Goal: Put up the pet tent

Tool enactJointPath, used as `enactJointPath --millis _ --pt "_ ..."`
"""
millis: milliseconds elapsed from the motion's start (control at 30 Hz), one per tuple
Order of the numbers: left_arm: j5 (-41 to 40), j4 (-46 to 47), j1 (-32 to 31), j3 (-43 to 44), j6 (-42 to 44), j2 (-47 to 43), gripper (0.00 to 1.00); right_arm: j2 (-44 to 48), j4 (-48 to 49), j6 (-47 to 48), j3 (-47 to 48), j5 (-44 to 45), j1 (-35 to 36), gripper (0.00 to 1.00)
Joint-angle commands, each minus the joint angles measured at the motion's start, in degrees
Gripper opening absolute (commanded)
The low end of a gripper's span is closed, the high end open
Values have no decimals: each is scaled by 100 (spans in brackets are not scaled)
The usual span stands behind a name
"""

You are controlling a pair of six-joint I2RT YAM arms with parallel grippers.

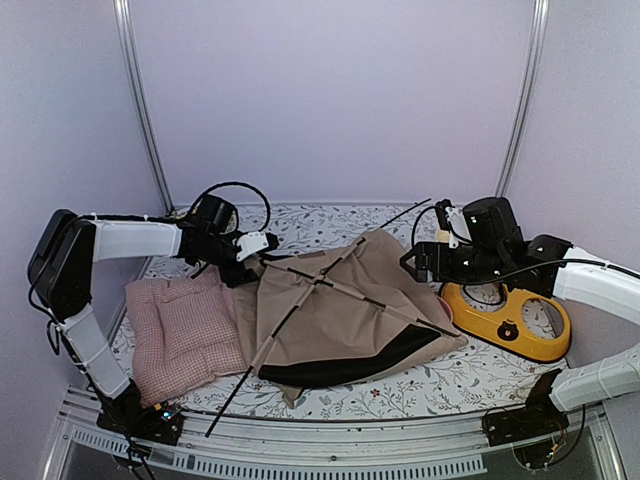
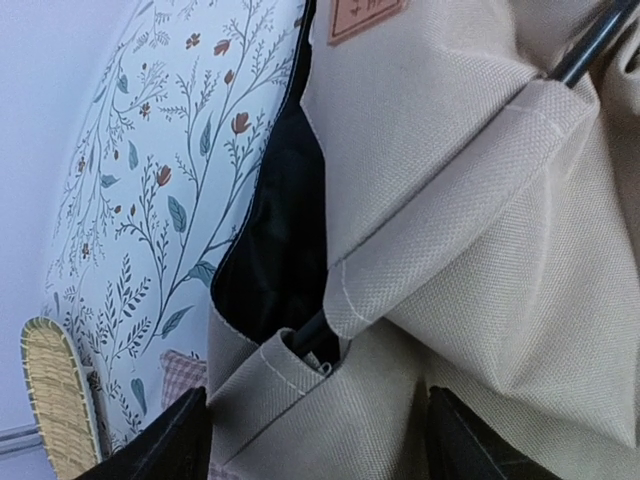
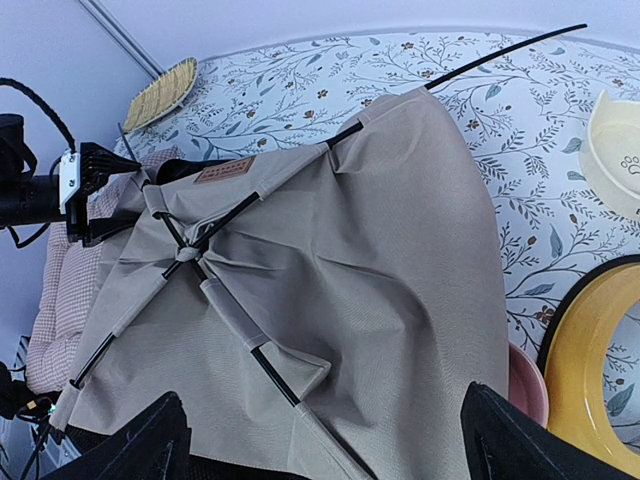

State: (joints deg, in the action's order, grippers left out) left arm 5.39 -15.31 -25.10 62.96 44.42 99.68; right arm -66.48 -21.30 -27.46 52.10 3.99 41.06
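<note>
The pet tent lies collapsed on the flowered tablecloth, beige fabric with thin black poles crossing over it and a black panel along its near edge. My left gripper is at the tent's far left corner. In the left wrist view its jaws stand wide, with a fold of the tent's pole sleeve lying between the fingers; the brown label is further on. My right gripper hovers open over the tent's right side, nothing between its fingers.
A pink checked cushion lies left of the tent, partly under it. A yellow bowl stand sits at the right beneath the right arm, with a cream bowl and a pink bowl. A woven fan lies far left.
</note>
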Motion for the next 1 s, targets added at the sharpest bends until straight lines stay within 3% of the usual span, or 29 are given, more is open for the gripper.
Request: enactJointPath --millis 0,500,967 --pt "90 169 -12 21 21 -15 74 91 144 -49 10 109 -44 96" --pt "156 227 -14 -20 31 -53 65 117 139 -49 -30 120 -42 96" --pt "209 210 -39 -3 67 -6 44 126 144 -66 -59 128 -44 96"
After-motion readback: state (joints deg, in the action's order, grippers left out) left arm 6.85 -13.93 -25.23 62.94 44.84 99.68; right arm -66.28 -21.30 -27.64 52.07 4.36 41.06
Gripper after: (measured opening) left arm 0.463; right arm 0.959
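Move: The left hand already hovers with open fingers at the tent's near-left fabric: the short pole sleeve lies only about 2 cm ahead, 2 cm to its right and 1 cm below. The pole hub stands some 15 cm to the hand's right and level with it, the leather tag about 10 cm right and 5 cm ahead, the basket roughly 16 cm ahead and 8 cm left, lower. From the right hand, the sleeve lies about 32 cm left, 11 cm ahead and 12 cm below. The left hand stays almost in place, still pointing down, forward and to the right, and eases less than 1 cm to its right while its wrist hardly turns. After a brief pause its fingers close steadily by about a quarter of their full range, narrowing from either side around the beige tent fabric beside the end of the short pole sleeve, and are still about half open. ##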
